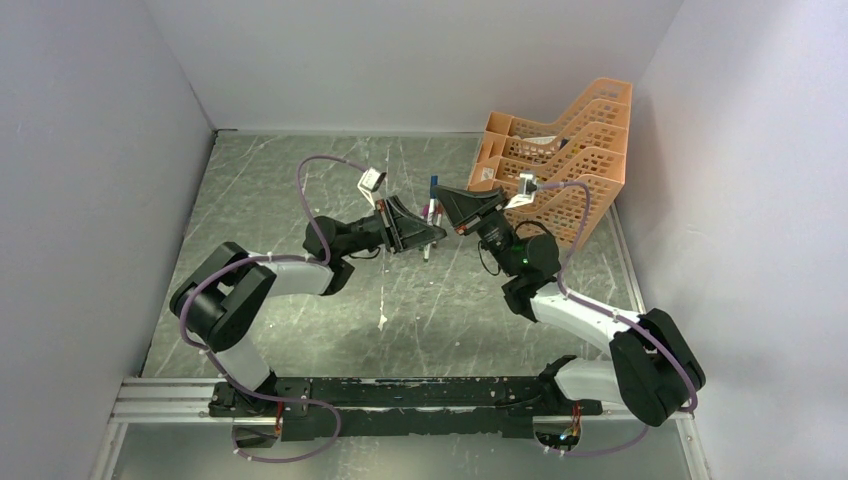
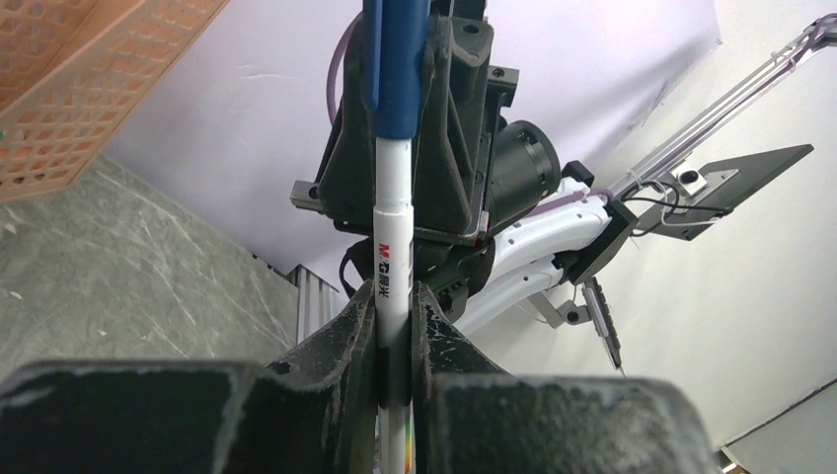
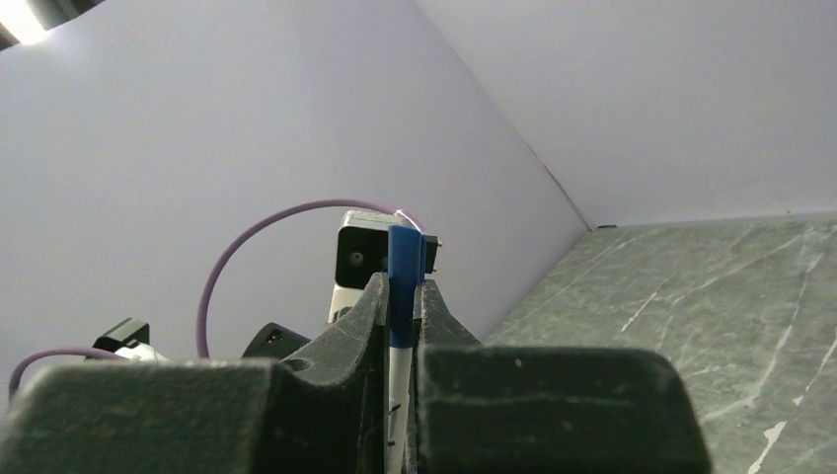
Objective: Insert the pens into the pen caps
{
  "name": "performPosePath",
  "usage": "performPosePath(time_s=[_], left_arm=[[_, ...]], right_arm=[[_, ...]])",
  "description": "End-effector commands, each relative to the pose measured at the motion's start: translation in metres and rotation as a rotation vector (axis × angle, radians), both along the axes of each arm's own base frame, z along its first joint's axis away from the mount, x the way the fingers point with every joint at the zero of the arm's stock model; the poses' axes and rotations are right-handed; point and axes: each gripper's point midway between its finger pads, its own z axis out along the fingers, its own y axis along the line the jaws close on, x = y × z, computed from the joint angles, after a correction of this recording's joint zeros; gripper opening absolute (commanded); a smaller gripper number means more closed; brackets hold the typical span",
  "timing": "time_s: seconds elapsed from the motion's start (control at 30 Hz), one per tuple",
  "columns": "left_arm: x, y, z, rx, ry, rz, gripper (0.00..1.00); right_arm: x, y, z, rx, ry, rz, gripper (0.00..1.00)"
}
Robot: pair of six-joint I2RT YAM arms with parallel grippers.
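Observation:
A slim white pen (image 1: 429, 222) stands upright in mid-air over the table's middle, with the blue cap (image 1: 434, 186) on its top end. My left gripper (image 1: 424, 236) is shut on the pen's white barrel (image 2: 393, 247). In the left wrist view the blue cap (image 2: 395, 69) sits over the pen's tip, with my right gripper right behind it. My right gripper (image 1: 452, 218) is shut on the blue cap (image 3: 401, 286), with the white barrel (image 3: 398, 380) showing below it between the fingers. The other pens and the pink and red-brown caps are partly in view by my grippers in the top external view.
An orange mesh tray (image 1: 570, 150) stands at the back right against the wall and shows in the left wrist view (image 2: 59, 89). Grey marbled tabletop (image 1: 300, 200) with white scuffs. Walls close in on the left, back and right.

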Motion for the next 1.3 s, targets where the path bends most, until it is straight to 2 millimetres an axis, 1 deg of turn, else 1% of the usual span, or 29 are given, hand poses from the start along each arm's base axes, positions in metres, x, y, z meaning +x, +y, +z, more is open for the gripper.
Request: performPosePath(time_s=[0.0,0.13,0.27,0.43,0.53,0.7,0.77,0.9,0.93,1.0,1.1,1.2,1.27], left_arm=[[0.004,0.002,0.026,-0.07,-0.095,0.028,0.07],[0.014,-0.003,0.025,-0.035,-0.148,0.068,0.07],[0.017,-0.003,0.033,-0.05,-0.211,0.067,0.07],[0.01,-0.001,0.04,-0.067,-0.332,0.027,0.07],[0.007,0.001,0.039,-0.054,-0.389,0.014,0.07],[0.0,-0.001,0.032,0.018,-0.517,-0.016,0.07],[0.0,-0.002,0.029,0.055,-0.567,-0.02,0.07],[0.003,-0.003,0.024,0.103,-0.602,-0.015,0.07],[0.003,-0.004,0.024,0.109,-0.607,-0.021,0.07],[0.003,-0.006,0.019,0.134,-0.603,-0.047,0.07],[0.004,-0.008,0.015,0.16,-0.614,-0.057,0.07],[0.004,-0.012,0.014,0.178,-0.632,-0.035,0.07],[0.005,-0.014,0.011,0.2,-0.635,-0.033,0.07]], right_arm=[[-0.003,-0.002,-0.002,0.014,-0.004,0.01,0.0],[-0.008,0.0,-0.005,0.022,-0.002,0.044,0.0],[-0.013,0.004,-0.008,-0.024,-0.018,0.067,0.0],[-0.025,0.01,0.003,-0.09,-0.085,0.103,0.0],[-0.03,0.008,0.013,-0.105,-0.123,0.102,0.0],[-0.035,0.002,0.025,-0.145,-0.167,0.063,0.24],[-0.037,-0.002,0.03,-0.166,-0.183,0.045,0.33],[-0.041,-0.009,0.036,-0.204,-0.199,0.009,0.54],[-0.043,-0.011,0.038,-0.212,-0.207,0.003,0.58],[-0.043,-0.014,0.041,-0.231,-0.21,-0.016,0.6],[-0.04,-0.015,0.044,-0.27,-0.211,-0.04,0.61],[-0.032,-0.016,0.042,-0.311,-0.184,-0.065,0.57],[-0.031,-0.015,0.041,-0.319,-0.183,-0.067,0.54]])
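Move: The left hand still grips the white pen by its barrel, with the blue cap only part-way on; the cap's middle lies about 7 cm ahead of that hand, level sideways and 5 cm above. The right hand still pinches this cap right at its hand point. On the table below, the brown-capped pen lies roughly 22 cm ahead of the left hand, straight ahead and 26 cm down, and the pink-capped pen about 4 cm to the left of it. The left hand first drives the gripped pen forward and up about 1.5 cm into the blue cap while the right hand, still pinching the cap, eases back against it; the left then stays nearly in place but tips the pen some 30 degrees more upright, keeping its hold and sinking slightly at the very end. The right hand, after drawing back and up, opens its fingers wide as it carries on, about 4 cm each way in all and slightly to its right, tilting its fingertips up and letting go of the cap to come clear above it. ##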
